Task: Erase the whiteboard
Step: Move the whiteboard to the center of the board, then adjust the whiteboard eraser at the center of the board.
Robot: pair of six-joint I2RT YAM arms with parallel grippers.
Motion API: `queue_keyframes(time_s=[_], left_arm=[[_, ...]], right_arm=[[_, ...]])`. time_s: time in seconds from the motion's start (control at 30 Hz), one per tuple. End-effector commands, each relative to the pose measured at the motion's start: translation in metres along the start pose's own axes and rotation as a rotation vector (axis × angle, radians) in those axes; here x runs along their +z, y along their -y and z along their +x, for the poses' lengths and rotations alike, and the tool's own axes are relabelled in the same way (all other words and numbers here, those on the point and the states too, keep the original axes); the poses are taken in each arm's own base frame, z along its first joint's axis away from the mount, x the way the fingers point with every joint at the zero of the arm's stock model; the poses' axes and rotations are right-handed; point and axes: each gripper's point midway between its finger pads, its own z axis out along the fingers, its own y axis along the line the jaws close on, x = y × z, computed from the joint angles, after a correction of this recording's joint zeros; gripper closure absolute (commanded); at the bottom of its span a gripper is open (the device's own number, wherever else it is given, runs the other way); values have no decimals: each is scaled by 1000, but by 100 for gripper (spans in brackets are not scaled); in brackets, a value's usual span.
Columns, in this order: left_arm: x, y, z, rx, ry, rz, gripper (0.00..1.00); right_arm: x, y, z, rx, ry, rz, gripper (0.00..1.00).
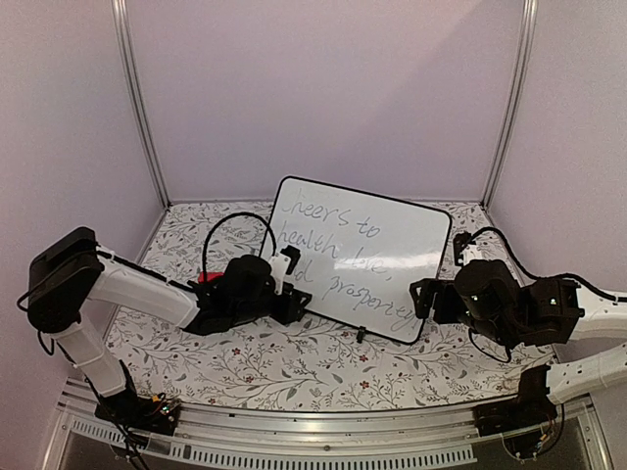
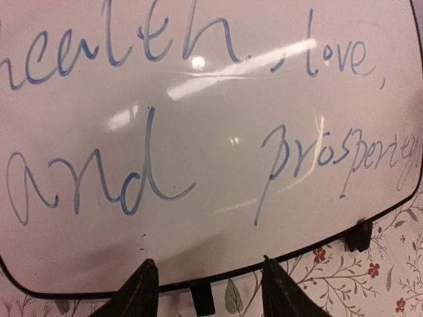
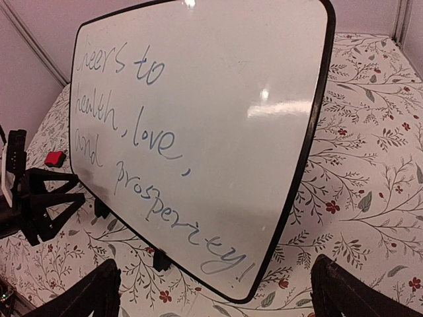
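The whiteboard (image 1: 364,257) lies at the table's middle, turned at an angle, with a thin black rim and small black feet. Blue cursive handwriting (image 3: 142,132) runs across most of its width. My left gripper (image 1: 294,292) sits at the board's left edge. In the left wrist view the left gripper (image 2: 207,259) is open with nothing between its jaws, and the board's rim (image 2: 297,254) runs just past the tips. My right gripper (image 1: 421,297) is at the board's lower right corner. It (image 3: 217,264) stands wide open and empty just short of that corner (image 3: 254,294).
A small red eraser block (image 1: 206,277) lies on the floral tablecloth (image 1: 294,367) behind the left arm; it also shows as the red block (image 3: 54,158). A black cable (image 1: 235,220) loops above the left wrist. Pale walls and metal posts (image 1: 139,98) enclose the table.
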Motion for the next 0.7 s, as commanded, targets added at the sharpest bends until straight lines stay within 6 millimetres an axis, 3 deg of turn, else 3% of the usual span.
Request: queue_keyframes(time_s=[0.0, 0.27, 0.5, 0.67], left_arm=[[-22, -9, -20, -21, 72, -20, 40], [-54, -57, -36, -83, 105, -137, 2], [-78, -100, -43, -129, 87, -260, 0], [-98, -146, -58, -229, 74, -393, 0]], right_arm=[[0, 2, -3, 5, 20, 6, 1], [1, 1, -3, 2, 27, 1, 1], [3, 0, -3, -14, 27, 5, 1], [2, 1, -3, -17, 30, 2, 1]])
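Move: The left hand, half open, has the red eraser about 16 cm ahead, 26 cm to its left and 7 cm below. The whiteboard's left foot stands some 3 cm ahead and 5 cm below this hand. The whiteboard's middle is about 11 cm ahead and 12 cm to the right, a little higher than the hand. From the right hand the eraser lies roughly 26 cm ahead, 52 cm left and 18 cm down. Up and then mainly leftward, about 12 cm to the left in all and some 7 cm higher, the left hand draws away from the whiteboard's left foot, which it no longer touches, towards the red eraser's side, easing a few centimetres forward in the latter part. Its fingers open from half to fully wide while the wrist swings about 20 degrees counter-clockwise. ##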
